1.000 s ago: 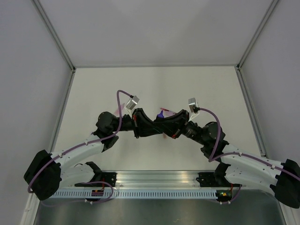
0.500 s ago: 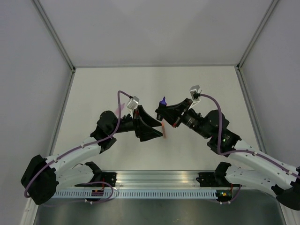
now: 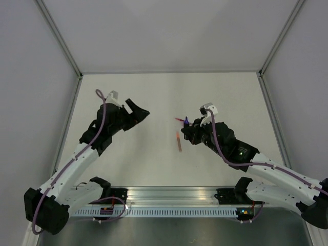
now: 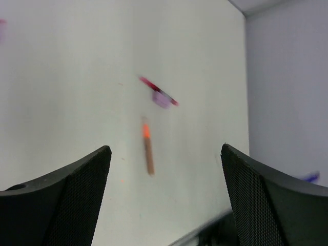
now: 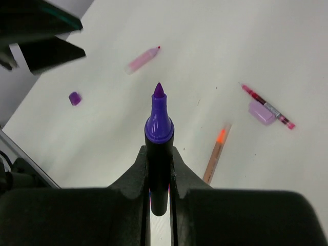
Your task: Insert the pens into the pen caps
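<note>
My right gripper (image 5: 159,151) is shut on a black pen with a bare purple tip (image 5: 159,123), which points away from the wrist. In the top view this gripper (image 3: 187,127) hovers right of centre. A small purple cap (image 5: 75,98) and a pink pen (image 5: 142,59) lie beyond it. An orange pen (image 3: 179,141) lies mid-table. Near it a thin red-pink pen (image 5: 267,106) lies against a pale lilac cap (image 5: 261,113). My left gripper (image 3: 138,109) is open and empty, far left of these. Its wrist view shows the orange pen (image 4: 147,151) between the spread fingers (image 4: 77,189).
White table inside grey walls, with a metal frame post (image 3: 72,61) at each back corner. The aluminium rail (image 3: 174,197) with both arm bases runs along the near edge. The left arm's dark body (image 5: 36,31) shows at the top left of the right wrist view.
The two grippers were together at the centre. The left one opened, let go and swung up and left. The right one drew back right, keeping the purple-tipped pen.
</note>
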Robot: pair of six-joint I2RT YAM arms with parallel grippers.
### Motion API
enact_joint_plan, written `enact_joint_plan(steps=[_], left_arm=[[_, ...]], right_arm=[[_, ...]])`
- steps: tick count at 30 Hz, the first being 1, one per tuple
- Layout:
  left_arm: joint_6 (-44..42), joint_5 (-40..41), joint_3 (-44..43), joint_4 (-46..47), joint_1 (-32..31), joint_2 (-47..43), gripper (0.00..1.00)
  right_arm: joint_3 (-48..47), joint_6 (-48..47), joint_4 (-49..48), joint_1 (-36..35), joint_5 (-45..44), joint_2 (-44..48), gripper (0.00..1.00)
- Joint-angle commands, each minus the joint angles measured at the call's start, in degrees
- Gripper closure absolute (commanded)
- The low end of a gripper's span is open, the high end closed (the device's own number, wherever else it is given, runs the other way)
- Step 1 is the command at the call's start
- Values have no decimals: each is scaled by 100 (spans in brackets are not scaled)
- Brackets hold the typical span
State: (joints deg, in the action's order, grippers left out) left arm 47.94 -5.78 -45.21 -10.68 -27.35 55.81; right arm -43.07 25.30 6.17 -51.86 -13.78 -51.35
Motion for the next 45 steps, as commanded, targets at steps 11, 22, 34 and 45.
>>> enact_joint_plan(steps=[11,22,34,45], left_arm=[[2448,2152,-1042,-4390,3217,1185,14],[2273,2319,-1165,-4663,3500,2698,23],[2052,2186,-999,-3986,3570,3665,25],[2070,2239,-656,-3556,3667,3972,32]], right_arm=[[203,36,-415,9,42,161,100],[211,72,-389,9,121,319,100],[211,72,-389,18,148,301,100],[202,89,-389,9,156,275,100]])
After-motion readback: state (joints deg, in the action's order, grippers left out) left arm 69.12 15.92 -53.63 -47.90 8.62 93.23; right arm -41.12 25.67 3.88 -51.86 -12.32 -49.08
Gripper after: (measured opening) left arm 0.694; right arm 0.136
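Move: The purple cap lies on the table some 25 cm to the left hand's left, about 4 cm back and 22 cm below. The pink marker is about 12 cm ahead of that hand and 9 cm left, the orange pen level ahead and some 18 cm right, both at table height. From the right hand, which still grips the purple pen, the cap is roughly 48 cm left, 1 cm ahead and 23 cm below. Left hand sweeps some 25 cm left and 22 cm down to the purple cap, open fingers turning to point down. ##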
